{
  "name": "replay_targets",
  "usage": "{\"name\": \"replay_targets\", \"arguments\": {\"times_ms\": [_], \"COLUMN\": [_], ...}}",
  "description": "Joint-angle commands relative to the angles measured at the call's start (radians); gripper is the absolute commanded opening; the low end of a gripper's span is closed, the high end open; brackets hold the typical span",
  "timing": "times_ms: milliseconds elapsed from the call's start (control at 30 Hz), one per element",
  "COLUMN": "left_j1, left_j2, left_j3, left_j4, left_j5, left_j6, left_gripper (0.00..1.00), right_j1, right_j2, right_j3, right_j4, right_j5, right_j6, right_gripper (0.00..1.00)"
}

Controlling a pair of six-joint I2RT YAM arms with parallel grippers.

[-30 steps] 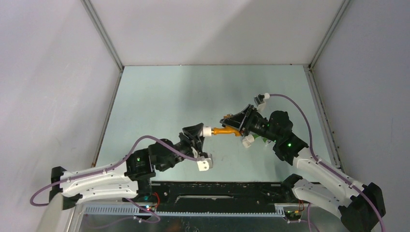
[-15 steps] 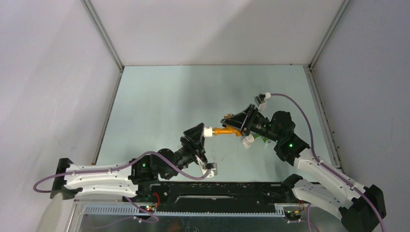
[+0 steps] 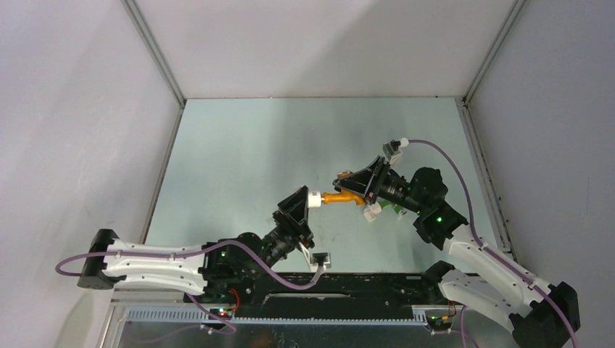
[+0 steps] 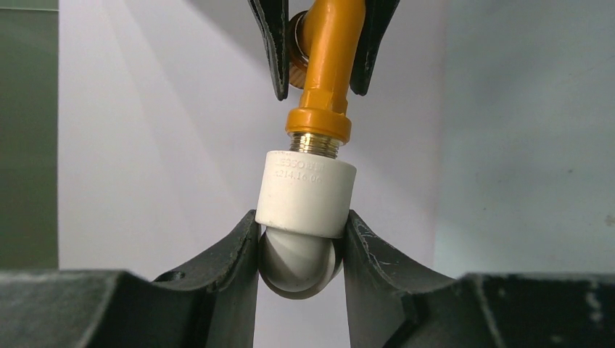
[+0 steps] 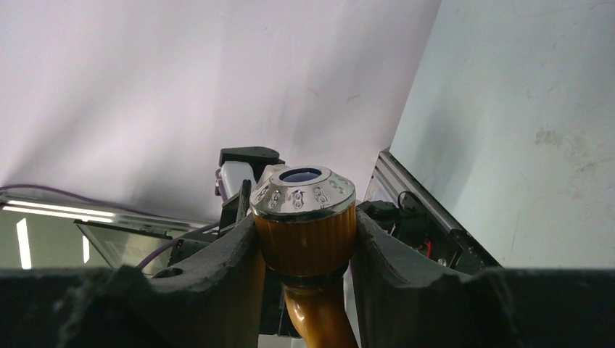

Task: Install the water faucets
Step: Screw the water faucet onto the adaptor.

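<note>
The orange faucet (image 3: 335,196) hangs level above the table between both grippers. My right gripper (image 3: 350,183) is shut on its ribbed, chrome-capped knob (image 5: 303,232). The faucet's brass thread (image 4: 315,143) sits in the mouth of a white elbow fitting (image 4: 304,210). My left gripper (image 4: 301,246) is shut on the fitting's rounded bend, also seen from above (image 3: 308,200). The right gripper's fingers (image 4: 272,43) flank the orange body at the top of the left wrist view. A bit of the green faucet (image 3: 399,210) peeks out on the table under my right wrist.
A second white elbow fitting (image 3: 373,212) lies on the pale green table (image 3: 239,152) just below the right gripper. Grey walls close the table in on three sides. A black rail (image 3: 341,286) runs along the near edge by the arm bases.
My left arm has swung its elbow slightly away from the near edge, turning its wrist, while its gripper stays on the fitting. The right arm and the faucet have barely moved.
</note>
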Motion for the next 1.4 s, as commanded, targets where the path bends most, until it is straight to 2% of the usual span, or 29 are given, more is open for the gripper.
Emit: {"name": "replay_targets", "arguments": {"times_ms": [0, 267, 633, 700, 800, 1067, 1367], "left_j1": [-0.081, -0.123, -0.133, -0.133, -0.133, -0.133, -0.133], "left_j2": [0.05, 0.123, 0.141, 0.137, 0.135, 0.137, 0.124], "left_j3": [0.023, 0.035, 0.043, 0.042, 0.034, 0.02, 0.014], "left_j4": [0.111, 0.123, 0.082, 0.074, 0.066, 0.061, 0.084], "left_j5": [0.173, 0.088, 0.075, 0.077, 0.071, 0.047, 0.026], "left_j6": [0.114, 0.245, 0.276, 0.26, 0.238, 0.205, 0.169], "left_gripper": [0.0, 0.0, 0.02, 0.12, 0.33, 0.69, 0.81], "right_j1": [0.021, 0.018, 0.015, 0.012, 0.007, -0.002, -0.01], "right_j2": [0.009, 0.019, 0.011, 0.007, 0.003, -0.008, -0.028], "right_j3": [0.007, 0.007, 0.007, 0.007, 0.007, 0.007, 0.007], "right_j4": [0.02, 0.037, 0.012, 0.004, -0.003, -0.011, -0.062], "right_j5": [-0.019, -0.055, -0.062, -0.06, -0.06, -0.056, -0.037], "right_j6": [0.033, 0.048, 0.035, 0.03, 0.025, 0.021, -0.012], "right_gripper": [0.0, 0.0, 0.0, 0.0, 0.0, 0.0, 0.0]}}
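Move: From the left hand, which already grips the white adaptor's elbow, the orange water faucet's middle lies about 7 cm to the right, level fore-and-aft and at the same height. From the right hand, which holds the faucet by its valve cap, the adaptor is some 6 cm left and 3 cm back. The finished green faucet lies on the table roughly 16 cm to the right hand's right, 1 cm farther out and 28 cm below. Tilting upward and rolling about 10 degrees around the faucet's thread, the left hand gives the pinched adaptor a last small turn while easing back 1 cm. It pauses, opens its fingers wide, then backs off the elbow some 5 cm, right, back and down, yawing slightly clockwise. The right hand keeps its grip on the valve cap, sinking and drawing back about a centimetre. ##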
